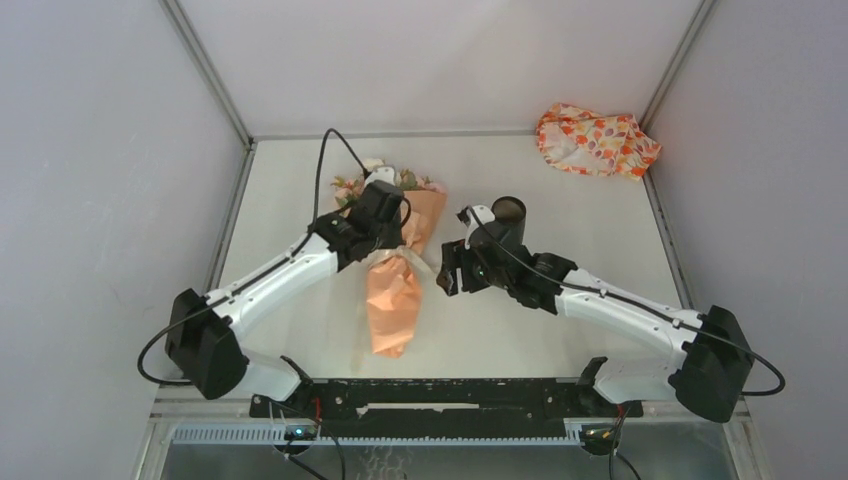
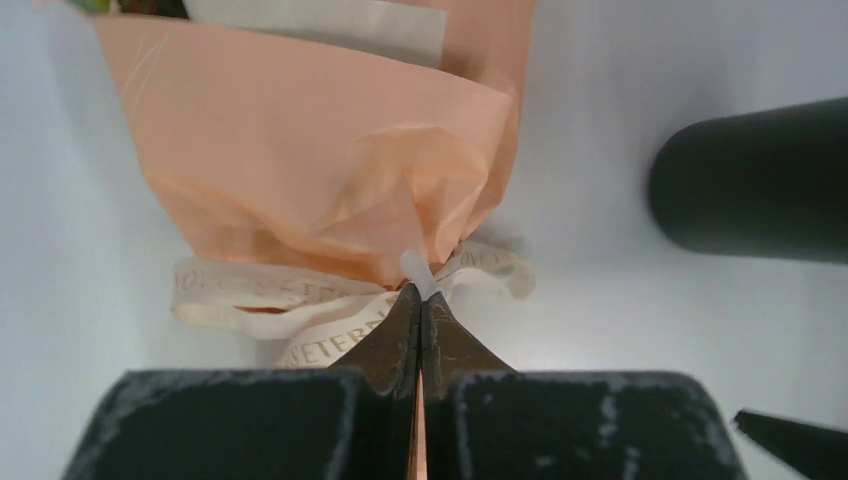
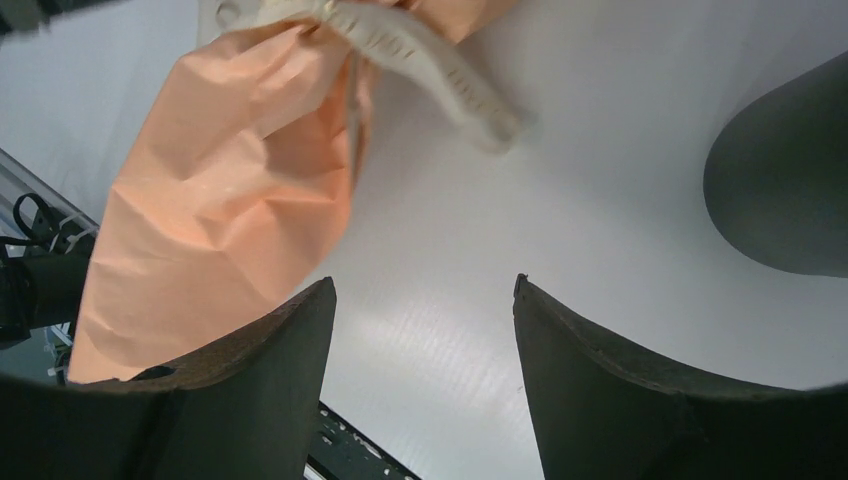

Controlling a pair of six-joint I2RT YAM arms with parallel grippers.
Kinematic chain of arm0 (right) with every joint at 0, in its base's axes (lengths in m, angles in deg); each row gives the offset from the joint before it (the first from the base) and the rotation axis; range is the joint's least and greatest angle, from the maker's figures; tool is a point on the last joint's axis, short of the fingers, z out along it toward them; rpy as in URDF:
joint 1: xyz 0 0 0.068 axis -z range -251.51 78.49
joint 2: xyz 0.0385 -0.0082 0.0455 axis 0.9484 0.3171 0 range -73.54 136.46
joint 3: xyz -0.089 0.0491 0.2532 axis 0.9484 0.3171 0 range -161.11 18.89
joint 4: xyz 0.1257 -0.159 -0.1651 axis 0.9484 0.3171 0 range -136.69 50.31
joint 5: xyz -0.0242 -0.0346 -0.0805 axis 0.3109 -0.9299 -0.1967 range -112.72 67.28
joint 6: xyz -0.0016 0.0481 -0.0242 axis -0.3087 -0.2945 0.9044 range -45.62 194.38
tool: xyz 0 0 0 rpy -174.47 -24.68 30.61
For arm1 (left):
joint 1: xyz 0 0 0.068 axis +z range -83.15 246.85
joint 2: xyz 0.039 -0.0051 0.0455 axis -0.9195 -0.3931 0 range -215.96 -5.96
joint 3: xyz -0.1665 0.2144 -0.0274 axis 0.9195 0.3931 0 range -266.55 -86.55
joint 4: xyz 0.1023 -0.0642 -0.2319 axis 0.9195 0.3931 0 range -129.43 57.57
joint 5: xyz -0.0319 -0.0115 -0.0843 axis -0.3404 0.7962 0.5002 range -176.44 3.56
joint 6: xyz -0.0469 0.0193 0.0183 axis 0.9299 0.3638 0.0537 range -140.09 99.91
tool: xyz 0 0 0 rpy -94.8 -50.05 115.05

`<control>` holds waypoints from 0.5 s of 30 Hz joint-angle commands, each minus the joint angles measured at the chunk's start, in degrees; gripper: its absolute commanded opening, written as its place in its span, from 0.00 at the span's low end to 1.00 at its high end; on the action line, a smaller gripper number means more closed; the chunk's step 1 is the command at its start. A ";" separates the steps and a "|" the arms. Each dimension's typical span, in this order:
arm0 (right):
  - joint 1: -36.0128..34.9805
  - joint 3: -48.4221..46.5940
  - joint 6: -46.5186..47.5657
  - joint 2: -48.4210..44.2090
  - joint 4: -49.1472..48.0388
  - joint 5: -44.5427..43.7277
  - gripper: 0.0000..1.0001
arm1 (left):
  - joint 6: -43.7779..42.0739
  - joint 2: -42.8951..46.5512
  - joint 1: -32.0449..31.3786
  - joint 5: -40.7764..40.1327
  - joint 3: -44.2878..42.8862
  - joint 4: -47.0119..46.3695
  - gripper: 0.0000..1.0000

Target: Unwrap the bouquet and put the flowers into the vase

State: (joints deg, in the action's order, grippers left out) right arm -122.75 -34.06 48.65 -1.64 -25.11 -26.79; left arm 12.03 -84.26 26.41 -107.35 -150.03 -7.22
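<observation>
The bouquet lies on the table with its peach paper cone pointing toward me and the flowers at the far end. My left gripper sits over the cone's tied waist. In the left wrist view my left gripper is shut, pinching a whitish strip at the knot of the tan ribbon. The dark vase stands upright to the right of the bouquet. My right gripper hovers between them, open and holding nothing; the paper is on its left and the vase on its right.
An orange-and-white floral cloth lies crumpled in the far right corner. Grey walls close in the white table on three sides. A black rail runs along the near edge between the arm bases.
</observation>
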 commanded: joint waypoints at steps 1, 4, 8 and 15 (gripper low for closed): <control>-1.02 1.07 1.12 -4.47 -2.71 -2.93 0.74 | -3.27 -4.28 1.20 5.78 -10.67 -4.29 0.00; -1.54 1.80 1.51 -6.32 -2.67 -4.05 0.74 | -4.48 -6.42 1.33 7.12 -17.79 -4.02 0.00; -3.14 2.02 2.94 -8.06 -3.12 -7.73 0.74 | -5.98 -10.26 1.67 7.86 -24.91 -2.72 0.00; -6.76 1.36 5.47 -11.95 -3.68 -11.99 0.73 | -6.18 -17.34 5.16 14.55 -24.27 -6.90 0.00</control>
State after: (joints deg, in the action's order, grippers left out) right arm -126.95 -31.94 51.38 -10.04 -26.11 -34.73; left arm 7.24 -98.03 28.96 -98.50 -175.16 -9.73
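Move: The left hand already pinches the bouquet's ribbon; the bow lies about 5 cm below and 2 cm back of it. From this hand the flowers lie some 15 cm ahead, 2 cm left and 10 cm down, and the vase roughly 23 cm right and 3 cm ahead. From the open right hand the bow is about 8 cm ahead, 11 cm left and slightly below, with the vase about 9 cm ahead and 11 cm right. Still pinching the ribbon, the left hand pulls up, forward and right about 14 cm; the right rises 4. ##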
